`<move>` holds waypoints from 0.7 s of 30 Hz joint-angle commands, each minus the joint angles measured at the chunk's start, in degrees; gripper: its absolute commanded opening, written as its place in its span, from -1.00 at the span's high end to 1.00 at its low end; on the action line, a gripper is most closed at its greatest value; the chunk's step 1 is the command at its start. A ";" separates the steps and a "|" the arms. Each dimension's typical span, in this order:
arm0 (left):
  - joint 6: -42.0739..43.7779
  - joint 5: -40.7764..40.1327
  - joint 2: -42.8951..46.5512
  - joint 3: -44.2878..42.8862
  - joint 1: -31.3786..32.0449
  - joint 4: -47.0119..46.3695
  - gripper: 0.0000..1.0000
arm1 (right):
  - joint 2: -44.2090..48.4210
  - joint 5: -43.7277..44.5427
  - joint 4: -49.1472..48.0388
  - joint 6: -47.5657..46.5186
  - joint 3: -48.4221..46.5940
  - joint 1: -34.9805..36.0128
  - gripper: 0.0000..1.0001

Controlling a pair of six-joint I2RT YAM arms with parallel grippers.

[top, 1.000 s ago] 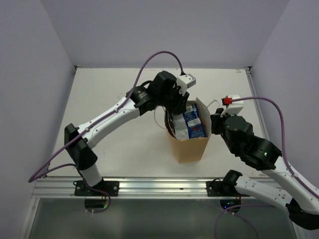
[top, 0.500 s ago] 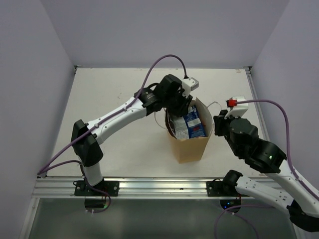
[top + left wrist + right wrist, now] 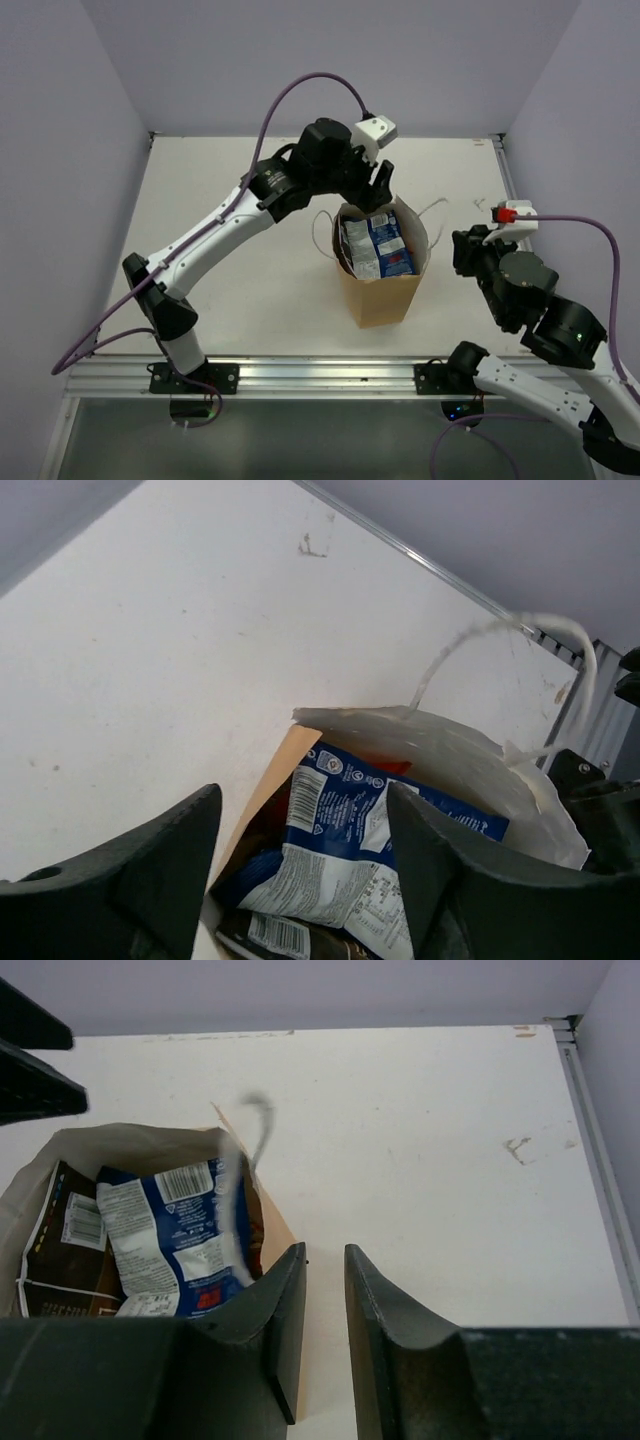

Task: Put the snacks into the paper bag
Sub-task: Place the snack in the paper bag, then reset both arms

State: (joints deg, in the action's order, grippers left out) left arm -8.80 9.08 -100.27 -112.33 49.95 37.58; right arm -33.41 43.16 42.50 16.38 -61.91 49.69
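The tan paper bag (image 3: 385, 290) stands open in the middle of the table, white cord handles (image 3: 437, 208) hanging off its rim. Several snacks lie inside it, a blue-white packet (image 3: 385, 248) on top and a dark brown one (image 3: 60, 1260) beside it. My left gripper (image 3: 376, 192) hovers over the bag's far rim, open and empty; its wrist view looks down between the spread fingers (image 3: 440, 870) onto the blue-white packet (image 3: 340, 850). My right gripper (image 3: 462, 250) is just right of the bag, open by a narrow gap (image 3: 322, 1252) with nothing in it. A handle (image 3: 255, 1120) shows blurred.
White tabletop (image 3: 230, 200) surrounds the bag. A metal rail (image 3: 300, 375) runs along the near edge with both arm bases on it. Purple cables loop over both arms. Lilac walls close in the table on three sides.
My left gripper has lifted up out of the bag's mouth and opened wide, leaving the blue-white packet inside. My right gripper has parted slightly and drawn back to the right, away from the bag.
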 commanded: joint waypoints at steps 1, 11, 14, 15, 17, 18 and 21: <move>2.11 -8.08 6.74 -2.28 0.14 -0.58 -0.49 | 2.11 4.12 1.44 -1.97 -2.78 -0.03 0.46; 2.91 -36.83 27.12 16.51 0.14 -10.68 -0.90 | 8.36 8.34 6.63 -2.93 -3.66 -0.03 -0.34; 1.51 -43.69 35.03 24.34 0.06 -13.41 -0.97 | 10.64 9.05 6.98 -3.11 -2.08 -0.03 -0.58; 1.24 -46.32 39.14 28.36 0.06 -13.94 -0.98 | 11.43 9.22 7.07 -3.02 -1.55 -0.03 -0.69; 0.45 -48.62 43.38 32.68 0.06 -15.51 -0.99 | 13.80 9.14 7.07 -3.02 -0.06 -0.03 -0.79; 0.10 -50.89 47.67 36.88 0.06 -15.96 -1.00 | 14.50 9.14 7.16 -3.02 0.47 -0.03 -0.88; -1.31 -55.47 56.02 44.62 0.06 -16.14 -1.00 | 18.11 8.96 7.94 -2.50 2.58 -0.03 -0.97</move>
State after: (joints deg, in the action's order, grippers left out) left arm -7.86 -37.21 -50.09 -73.56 49.95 25.54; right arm -17.63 50.43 49.45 13.80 -60.93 49.69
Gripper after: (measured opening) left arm 0.997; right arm 0.974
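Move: The open paper bag stands nearly under the empty left hand, its middle some 5 cm back, 4 cm to the right and about 19 cm below. The navy snack pouch lies in its mouth, roughly 5 cm back, 5 cm right and 9 cm below that hand; the left handle loop stands about 8 cm left and 5 cm back. From the right hand, also empty, the bag is about 5 cm ahead, 13 cm left and 19 cm below, and its right handle loop 3 cm ahead, 5 cm left and slightly lower. Sweeping fast to the left and away from the bag, the left hand travels about 26 cm, climbing 10 cm before starting to sink and drifting back, while its wrist swings some 45 degrees counter-clockwise and its part-open fingers spread fully. The right hand also withdraws from the bag, about 8 cm right and 4 cm back, fingers opening wide from nearly shut. ##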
